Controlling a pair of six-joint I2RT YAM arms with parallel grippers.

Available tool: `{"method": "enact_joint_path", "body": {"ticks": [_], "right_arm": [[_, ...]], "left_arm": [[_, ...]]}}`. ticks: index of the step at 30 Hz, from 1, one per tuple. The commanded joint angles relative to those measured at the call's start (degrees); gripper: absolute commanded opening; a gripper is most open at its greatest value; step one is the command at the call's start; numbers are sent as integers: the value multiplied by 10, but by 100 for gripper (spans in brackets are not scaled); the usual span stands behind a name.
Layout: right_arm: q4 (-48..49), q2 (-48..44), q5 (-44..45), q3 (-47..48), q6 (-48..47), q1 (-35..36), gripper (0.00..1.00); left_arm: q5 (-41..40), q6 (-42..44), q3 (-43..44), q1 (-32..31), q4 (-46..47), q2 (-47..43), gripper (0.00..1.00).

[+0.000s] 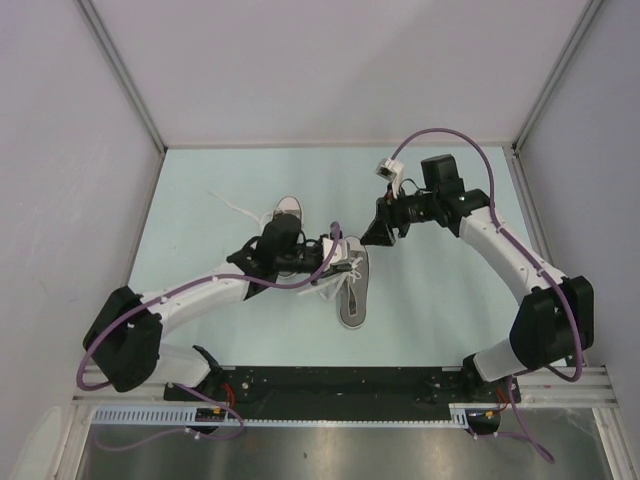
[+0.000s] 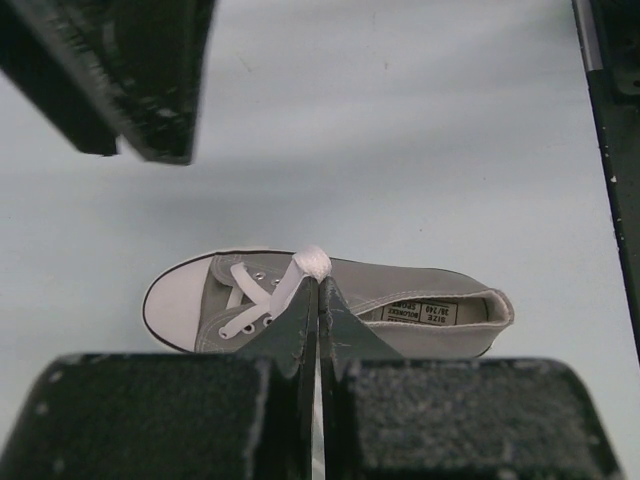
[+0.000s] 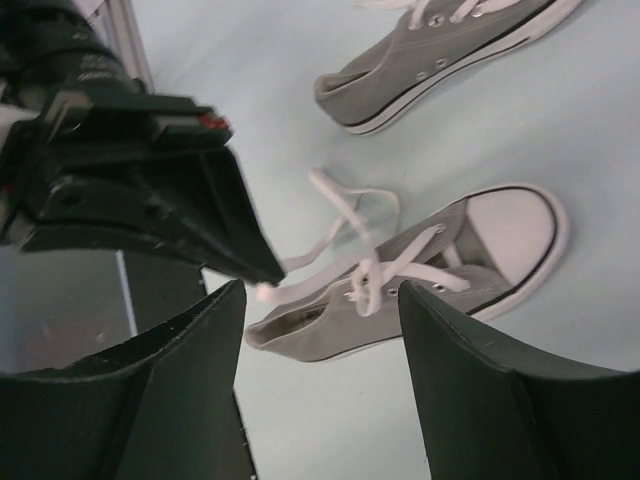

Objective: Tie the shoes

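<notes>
Two grey shoes with white toe caps lie on the pale table. One shoe (image 1: 354, 296) (image 2: 400, 300) (image 3: 420, 285) lies mid-table, its white laces loose. The other shoe (image 1: 288, 208) (image 3: 440, 50) is partly under the left arm. My left gripper (image 1: 338, 252) (image 2: 318, 280) hovers above the mid-table shoe, shut on a white lace (image 2: 310, 264) (image 3: 300, 262) that runs down to its eyelets. My right gripper (image 1: 378, 236) (image 3: 320, 300) hangs just right of the left one, open, nothing between its fingers (image 3: 190, 380). A loop of the lace shows at the left gripper's tip.
A loose lace (image 1: 235, 207) of the farther shoe trails left across the table. Grey walls enclose the table on three sides, and a black rail (image 1: 340, 385) with both arm bases runs along the near edge.
</notes>
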Motion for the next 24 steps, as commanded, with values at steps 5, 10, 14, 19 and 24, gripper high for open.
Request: {"method": "enact_joint_path", "body": {"ticks": [5, 10, 14, 19, 24], "right_arm": [[-86, -7, -38, -14, 12, 28, 66], [-70, 3, -26, -24, 42, 42, 66], [-59, 17, -25, -26, 55, 49, 63], [-46, 31, -27, -27, 73, 57, 56], [-29, 37, -27, -27, 88, 59, 45]], "left_arm": [[12, 8, 6, 9, 33, -15, 0], [13, 6, 9, 9, 33, -10, 0], [14, 5, 12, 8, 33, -9, 0], [15, 5, 17, 9, 35, -5, 0], [17, 4, 19, 8, 38, -4, 0]]}}
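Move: The left fingers already pinch the lace end right at their tips, over the right shoe. From the right hand, open and empty, that lace end lies about 8 cm back, 4 cm to the left and 6 cm lower. The right shoe's middle is some 13 cm back, 5 cm left and 12 cm below; the left shoe is level with the hand, roughly 23 cm to its left, equally low. Right hand draws back about 5 cm, sinking and rolling, towards the lace the still left fingers hold, half closing. ##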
